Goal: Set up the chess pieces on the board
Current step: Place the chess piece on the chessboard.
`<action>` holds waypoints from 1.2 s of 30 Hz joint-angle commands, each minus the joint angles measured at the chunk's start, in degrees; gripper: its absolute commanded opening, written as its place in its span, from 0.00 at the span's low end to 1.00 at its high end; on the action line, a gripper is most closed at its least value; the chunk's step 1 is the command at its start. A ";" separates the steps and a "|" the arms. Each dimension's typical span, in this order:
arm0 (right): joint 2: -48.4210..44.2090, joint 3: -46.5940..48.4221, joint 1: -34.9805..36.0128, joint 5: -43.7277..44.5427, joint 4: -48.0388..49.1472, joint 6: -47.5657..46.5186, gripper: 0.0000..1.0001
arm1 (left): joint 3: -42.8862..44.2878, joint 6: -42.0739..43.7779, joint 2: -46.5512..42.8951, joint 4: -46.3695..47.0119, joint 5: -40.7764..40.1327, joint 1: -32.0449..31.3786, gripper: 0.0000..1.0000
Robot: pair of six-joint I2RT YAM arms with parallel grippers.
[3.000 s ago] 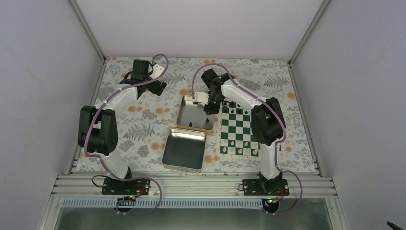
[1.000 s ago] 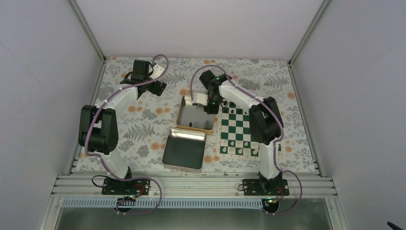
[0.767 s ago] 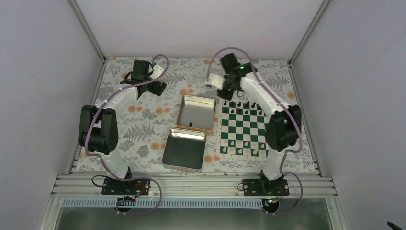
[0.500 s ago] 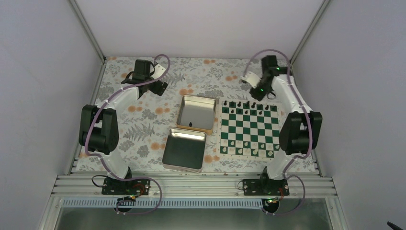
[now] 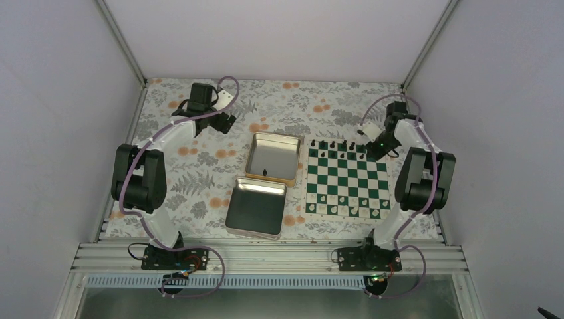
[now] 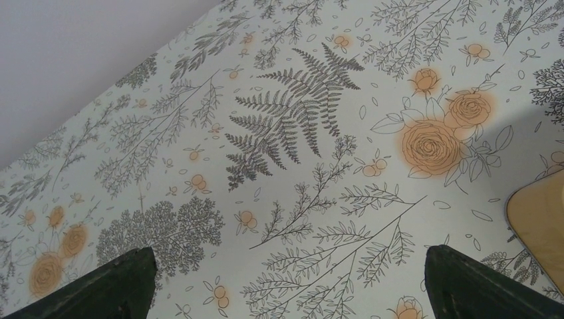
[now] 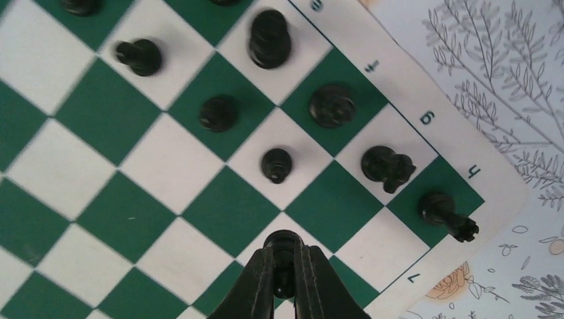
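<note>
The board [image 5: 346, 181] lies at the right of the table, with black chess pieces [image 5: 332, 144] along its far rows. My right gripper [image 5: 370, 147] hangs over the board's far right corner. In the right wrist view this gripper [image 7: 283, 258] is shut on a small black chess piece [image 7: 282, 240], just above the board [image 7: 133, 226]. Several black pieces [image 7: 277, 165] stand on the squares beyond it. My left gripper [image 5: 226, 122] is open over the flowered cloth at the far left, its fingers [image 6: 120, 287] wide apart with nothing between them.
An open metal tin [image 5: 255, 158] sits left of the board with one dark piece [image 5: 266, 172] inside. Its lid [image 5: 256, 207] lies nearer the arms. White pieces [image 5: 346, 211] stand along the board's near rows. A tin corner [image 6: 539, 219] shows in the left wrist view.
My right arm has swung from over the tin round to the board's far right corner, its gripper now shut. The left arm has barely shifted.
</note>
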 commanded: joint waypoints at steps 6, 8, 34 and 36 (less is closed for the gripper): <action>7.73 1.26 -5.14 -0.79 4.97 -1.80 0.07 | 2.02 -0.24 1.26 0.11 -0.25 -0.20 1.00; 8.57 1.82 -5.67 -1.32 5.06 -1.93 0.07 | 2.07 -0.28 1.34 0.11 -0.37 -0.25 1.00; 12.58 5.14 -6.08 -4.46 2.66 -2.36 0.08 | 1.63 0.13 1.99 0.27 -0.74 -0.19 1.00; 12.79 5.28 -6.03 -4.36 2.34 -2.45 0.11 | 1.63 0.20 1.85 0.33 -0.67 -0.19 1.00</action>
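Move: Over the far right part of the board, the right hand holds a black pawn; its square, the green one on the near side of the knight, lies about 2 cm ahead, 3 cm to the right and 7 cm below. The knight stands about 6 cm ahead and 3 cm right, the last placed pawn 2 cm ahead and level sideways, the corner rook 6 cm ahead and 7 cm right. From the left hand that square is roughly 52 cm right, 10 cm back and 14 cm down. Sinking about 4.5 cm with the pawn still pinched upright, the right hand carries it down and some 4 cm to the right, past the last placed pawn. It then stops sinking and eases forward about 2 cm towards the knight to line up over the green square, fingers staying shut and the wrist hardly turning. ##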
